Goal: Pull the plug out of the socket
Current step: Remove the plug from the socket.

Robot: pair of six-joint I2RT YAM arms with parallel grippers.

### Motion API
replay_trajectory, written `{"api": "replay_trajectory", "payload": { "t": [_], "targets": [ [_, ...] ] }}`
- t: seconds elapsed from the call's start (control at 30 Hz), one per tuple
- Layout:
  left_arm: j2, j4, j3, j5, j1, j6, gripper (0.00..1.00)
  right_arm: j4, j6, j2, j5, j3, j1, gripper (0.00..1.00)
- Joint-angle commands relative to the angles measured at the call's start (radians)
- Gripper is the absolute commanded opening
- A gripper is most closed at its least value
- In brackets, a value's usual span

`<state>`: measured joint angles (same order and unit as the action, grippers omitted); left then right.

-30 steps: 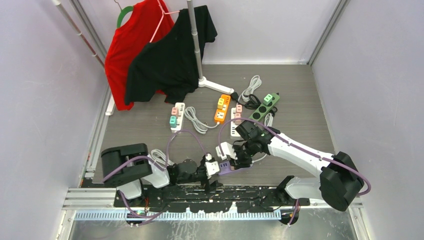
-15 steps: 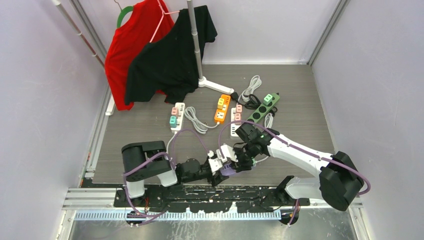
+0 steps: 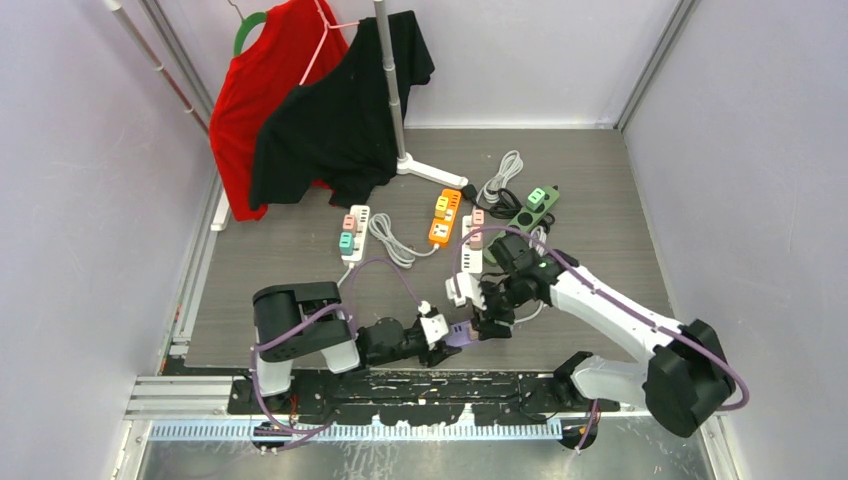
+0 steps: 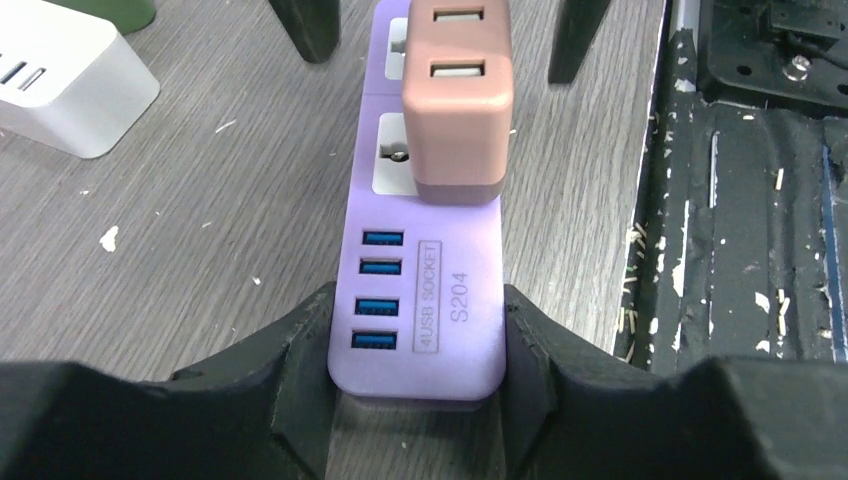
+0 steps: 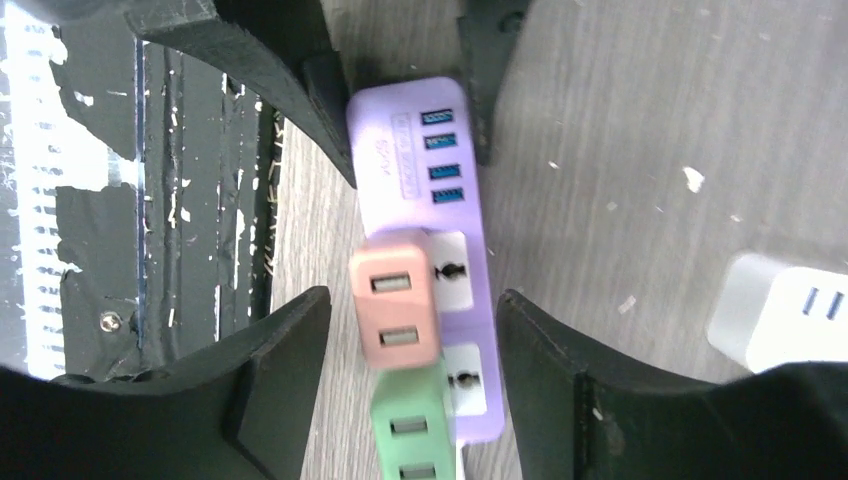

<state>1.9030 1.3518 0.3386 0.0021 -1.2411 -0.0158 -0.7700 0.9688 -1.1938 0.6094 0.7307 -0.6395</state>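
The socket is a purple power strip lying flat near the table's front edge, also seen as the purple strip from above. A pink plug stands in it, with a green plug in the outlet behind. My left gripper is shut on the strip's USB end, both fingers pressed against its sides. My right gripper is open, its fingers straddling the pink plug without touching it. In the top view the left gripper and right gripper face each other over the strip.
A white strip's end lies just beyond the purple one. Further back sit an orange strip, a green strip, a white strip and loose cords. The black base rail runs alongside. A clothes rack stands at the rear.
My left arm reached right and its gripper closed on the purple strip's end. My right gripper, shut a second ago, has opened and drawn back a little.
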Motion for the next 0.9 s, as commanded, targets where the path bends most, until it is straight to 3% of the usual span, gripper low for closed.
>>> {"api": "replay_trajectory", "payload": {
  "t": [0.0,0.1,0.23,0.4,0.53,0.6,0.63,0.8,0.87],
  "targets": [
    [0.013,0.078,0.012,-0.016,0.007,0.005,0.24,-0.117,0.059,0.096,0.111,0.071,0.095,0.7],
    [0.01,0.078,0.005,-0.012,0.008,-0.01,0.1,-0.146,0.085,0.151,0.127,0.072,0.164,0.73],
    [0.005,0.078,-0.015,-0.008,0.007,-0.035,0.01,-0.145,0.123,0.17,0.107,0.041,0.189,0.78],
    [0.003,0.078,-0.038,-0.007,0.008,-0.08,0.0,-0.15,0.194,0.148,0.171,0.013,0.173,0.8],
    [0.002,0.077,-0.044,-0.018,0.007,-0.096,0.0,-0.054,0.122,0.116,0.108,-0.007,0.114,0.8],
    [-0.003,0.065,-0.043,-0.023,0.007,-0.095,0.0,0.009,0.081,0.107,0.06,-0.02,0.097,0.99],
    [-0.007,0.052,-0.042,-0.024,0.007,-0.091,0.0,0.031,0.069,0.104,0.037,-0.024,0.09,1.0],
    [-0.043,-0.072,-0.014,-0.027,0.006,-0.057,0.0,0.06,0.06,0.079,0.04,-0.041,0.047,1.0],
    [-0.061,-0.123,-0.003,-0.029,0.006,-0.041,0.0,0.07,0.053,0.052,0.018,-0.035,0.021,0.94]
  ]
}}
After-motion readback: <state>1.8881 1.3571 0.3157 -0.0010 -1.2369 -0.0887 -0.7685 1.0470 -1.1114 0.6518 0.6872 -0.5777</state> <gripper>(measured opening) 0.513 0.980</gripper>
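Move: The right hand, clear of the purple strip, hovers just above and to the right of the pink plug: the plug lies about 4 cm below it, some 2 cm to its left and 1 cm back. The green plug sits about 4 cm right of the pink one and 1 cm farther out. The middle of the white strip is some 16 cm ahead of the right hand and 3 cm left. From the left hand, the pink plug is about 6 cm right, 2 cm ahead and 2 cm up. Up about 4 cm, to the right some 2.5 cm and a little forward, the right hand swings away from the purple strip, then turns back and sinks about 3.5 cm, coming left again over the pink plug. Its fingers spread from part-open to fully wide, touching nothing at the end. The left hand keeps its pinch on the strip's USB end, barely shifting. ##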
